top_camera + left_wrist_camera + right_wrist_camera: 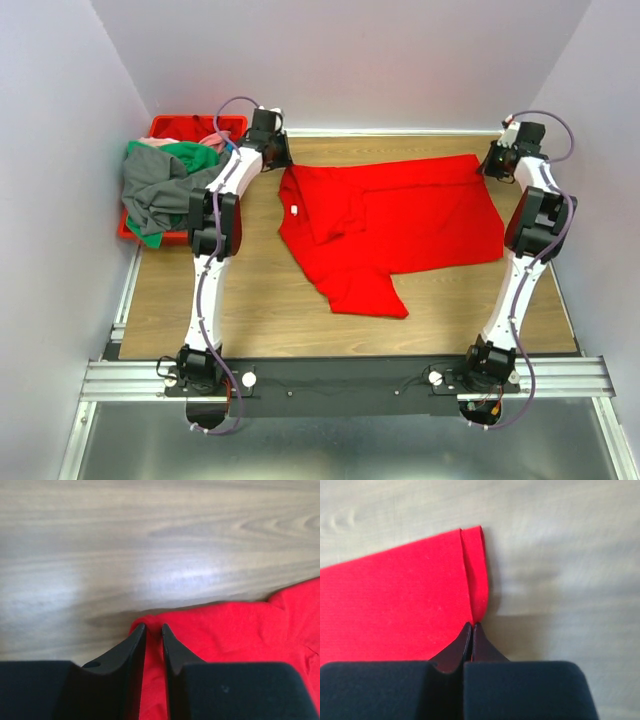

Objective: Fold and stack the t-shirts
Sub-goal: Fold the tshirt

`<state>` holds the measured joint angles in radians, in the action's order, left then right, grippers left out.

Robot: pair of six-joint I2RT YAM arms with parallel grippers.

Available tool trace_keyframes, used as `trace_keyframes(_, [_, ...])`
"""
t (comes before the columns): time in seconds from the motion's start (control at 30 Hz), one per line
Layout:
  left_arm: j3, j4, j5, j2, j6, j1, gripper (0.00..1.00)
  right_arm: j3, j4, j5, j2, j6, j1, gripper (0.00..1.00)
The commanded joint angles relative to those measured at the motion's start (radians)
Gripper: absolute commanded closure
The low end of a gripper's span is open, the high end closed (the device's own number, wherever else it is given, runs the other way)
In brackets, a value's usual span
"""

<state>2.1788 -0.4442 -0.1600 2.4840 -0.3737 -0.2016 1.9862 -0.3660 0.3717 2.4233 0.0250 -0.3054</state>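
Note:
A bright red t-shirt (400, 220) lies spread across the wooden table, with a small white neck label at its left and one sleeve pointing to the near side. My left gripper (278, 158) is at the shirt's far left corner. In the left wrist view its jaws (152, 629) stand narrowly apart with red cloth (240, 630) showing between them. My right gripper (497, 160) is at the far right corner. In the right wrist view its jaws (472, 625) are shut on the edge of the folded hem (395, 605).
A red plastic crate (170, 122) stands at the far left by the wall. Grey (160, 190), green (185, 155) and pink (208, 140) t-shirts are heaped in it and hang over its side. Walls close in on three sides. A metal rail (350, 378) runs along the near edge.

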Motion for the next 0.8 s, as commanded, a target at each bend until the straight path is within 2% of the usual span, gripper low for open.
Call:
trace_keyframes(0.0, [0.107, -0.042, -0.062, 0.061, -0.03, 0.025, 0.73, 0.131, -0.024, -0.059, 0.071, -0.022, 0.023, 1.0])
trace_keyframes(0.1, [0.133, -0.05, -0.078, 0.066, -0.034, 0.034, 0.71, 0.181, -0.025, -0.071, 0.097, -0.022, 0.038, 0.98])
trace_keyframes(0.2, [0.119, -0.037, -0.093, 0.029, -0.024, 0.034, 0.65, 0.186, -0.027, -0.094, 0.088, -0.02, 0.049, 0.7])
trace_keyframes(0.23, [0.115, -0.037, -0.096, 0.015, -0.021, 0.034, 0.64, 0.177, -0.027, -0.103, 0.07, -0.016, 0.051, 0.55])
trace_keyframes(0.27, [0.098, -0.033, -0.102, -0.025, -0.011, 0.034, 0.6, 0.148, -0.027, -0.132, 0.054, 0.01, 0.054, 0.33])
trace_keyframes(0.37, [0.043, 0.001, -0.114, -0.117, 0.013, 0.025, 0.56, 0.08, -0.027, -0.155, -0.032, 0.074, 0.057, 0.12])
trace_keyframes(0.47, [-0.077, 0.061, -0.105, -0.291, 0.039, 0.01, 0.52, -0.056, -0.025, -0.151, -0.16, 0.136, 0.058, 0.02])
trace_keyframes(0.5, [-0.115, 0.079, -0.102, -0.395, 0.053, -0.002, 0.51, -0.099, -0.025, -0.14, -0.199, 0.15, 0.06, 0.0])
trace_keyframes(0.57, [-0.306, 0.14, -0.069, -0.568, 0.094, -0.015, 0.48, -0.223, -0.025, -0.122, -0.315, 0.2, 0.066, 0.0])
trace_keyframes(0.6, [-0.307, 0.166, -0.058, -0.57, 0.11, -0.018, 0.47, -0.266, -0.025, -0.125, -0.354, 0.219, 0.072, 0.0])
trace_keyframes(0.63, [-0.43, 0.192, -0.047, -0.699, 0.127, -0.019, 0.45, -0.308, -0.024, -0.129, -0.387, 0.237, 0.078, 0.0])
trace_keyframes(0.67, [-0.494, 0.25, -0.018, -0.762, 0.136, -0.019, 0.44, -0.399, -0.024, -0.128, -0.464, 0.28, 0.094, 0.0])
trace_keyframes(0.7, [-0.625, 0.277, -0.003, -0.89, 0.145, -0.019, 0.4, -0.447, -0.025, -0.125, -0.499, 0.3, 0.098, 0.0])
trace_keyframes(0.73, [-0.69, 0.326, 0.023, -0.954, 0.162, -0.019, 0.37, -0.533, -0.022, -0.125, -0.535, 0.332, 0.107, 0.0])
trace_keyframes(0.77, [-0.758, 0.347, 0.033, -1.02, 0.173, -0.019, 0.34, -0.533, -0.024, -0.123, -0.567, 0.345, 0.111, 0.0])
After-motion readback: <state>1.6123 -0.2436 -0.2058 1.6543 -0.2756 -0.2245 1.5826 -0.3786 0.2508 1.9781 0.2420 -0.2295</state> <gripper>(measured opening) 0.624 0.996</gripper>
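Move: Both hands still hold the far corners of the red t-shirt just over the table; the spot where each corner is laid is only 2 or 3 cm farther out and some 3 cm below. For the left hand the shirt's middle is about 16 cm back and 29 cm to its right, the white label 14 cm back and 2 cm right, the red bin some 31 cm left and 5 cm back. For the right hand the shirt's middle is some 16 cm back and 29 cm left. Both hands first finish drawing the shirt's far edge forward towards the back wall, the left by about 2 cm and the right by 3 to 4 cm, then open their fingers to let the corners go, the right to full width and the left only partway. Both then back off towards the base and rise clear of the cloth: the left shoots up some 25 cm with its fingertips tipping up nearly 30 degrees, while the right draws back about 11 cm, lifts more modestly, drifts a little left and rolls its left side down. ##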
